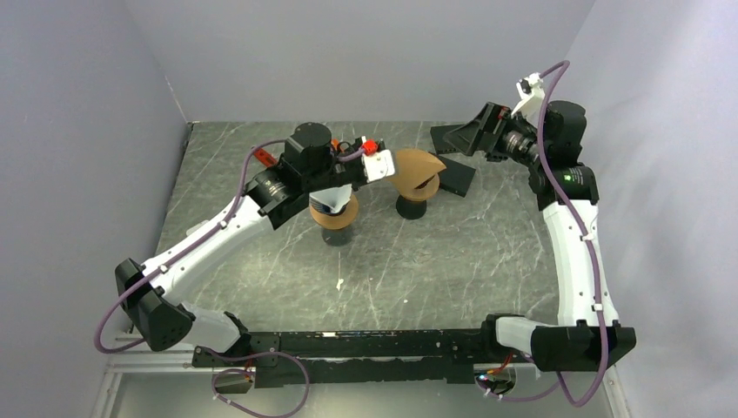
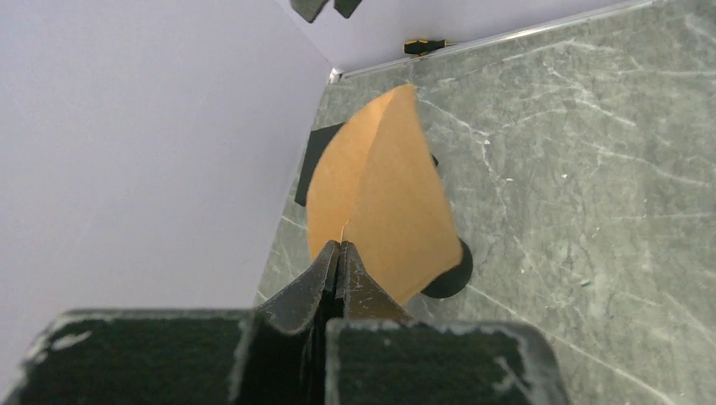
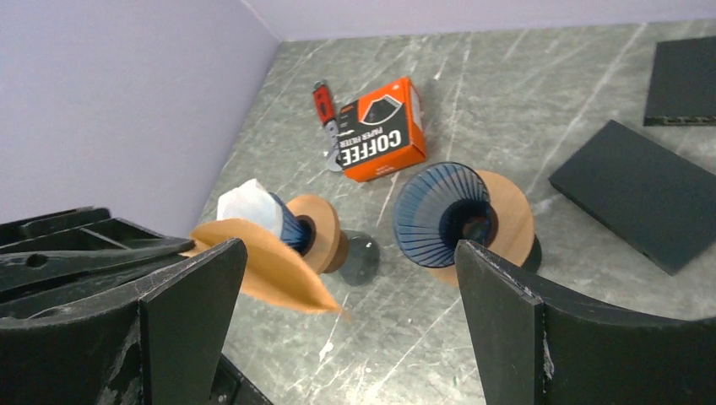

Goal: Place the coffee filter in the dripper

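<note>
A brown paper coffee filter hangs in the air, pinched at its edge by my shut left gripper. In the left wrist view the jaws meet on the filter, with a dark round base under it. The empty blue ribbed dripper with its wooden collar stands on that base, below the filter. My right gripper is open at the back right, nothing between its fingers. The filter shows apart from the blue cone.
A second dripper holding a white filter stands under my left arm. An orange coffee filter box and a red tool lie beyond. Black flat pads lie beside the dripper. Walls close the left, back and right.
</note>
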You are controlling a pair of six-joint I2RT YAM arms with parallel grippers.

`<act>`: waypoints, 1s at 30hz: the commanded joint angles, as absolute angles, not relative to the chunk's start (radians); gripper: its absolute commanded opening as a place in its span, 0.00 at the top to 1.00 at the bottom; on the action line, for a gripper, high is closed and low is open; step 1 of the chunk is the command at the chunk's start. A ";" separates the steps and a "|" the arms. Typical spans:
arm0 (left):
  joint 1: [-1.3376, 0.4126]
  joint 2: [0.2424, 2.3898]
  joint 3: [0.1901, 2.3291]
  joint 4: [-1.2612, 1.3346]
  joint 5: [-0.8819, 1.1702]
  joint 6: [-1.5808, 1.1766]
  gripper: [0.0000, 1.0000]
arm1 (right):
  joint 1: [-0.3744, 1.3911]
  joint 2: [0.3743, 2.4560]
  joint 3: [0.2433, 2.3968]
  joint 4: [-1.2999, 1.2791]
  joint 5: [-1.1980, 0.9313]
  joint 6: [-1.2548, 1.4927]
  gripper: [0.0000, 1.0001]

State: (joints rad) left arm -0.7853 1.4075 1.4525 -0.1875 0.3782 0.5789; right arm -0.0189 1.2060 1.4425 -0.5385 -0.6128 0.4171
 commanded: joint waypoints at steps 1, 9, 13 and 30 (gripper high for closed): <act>-0.798 1.352 1.417 -0.120 0.416 0.701 1.00 | -0.008 1.196 1.500 -0.488 -0.745 0.364 0.01; -0.798 1.317 1.376 -0.106 0.459 0.750 1.00 | 0.180 1.294 1.642 -0.696 -0.680 0.177 0.06; -0.798 1.296 1.337 -0.099 0.493 0.787 1.00 | 0.190 1.332 1.660 -0.720 -0.757 0.147 0.12; -0.797 1.265 1.296 -0.116 0.626 0.846 1.00 | 0.228 1.348 1.648 -0.872 -0.863 0.010 0.25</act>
State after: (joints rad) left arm -0.7937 1.2873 1.2964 -0.1390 0.5827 0.8272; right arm 0.2241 1.3853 1.6535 -0.8585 -0.8078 0.0555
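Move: Hanging from the closed left fingers, the brown filter has its middle about 6 cm to that hand's right, 1 cm ahead and 2 cm lower. From the open right hand it lies roughly 9 cm left, 4 cm back and slightly below. The empty dripper stands some 8 cm ahead of the right hand, 6 cm left and 20 cm down; the dripper with the white filter is about 26 cm left, level ahead, equally low. Swinging left about 9 cm and back some 5 cm towards the brown filter, the right hand rises slightly, then sinks below its starting height, turning about 30 degrees counter-clockwise while its wide-open fingers begin to narrow. The left hand keeps its pinch, drawing the filter back about 5 cm and turning somewhat clockwise as its wrist rolls. One right finger comes close to the filter's far edge; contact can't be made out. ##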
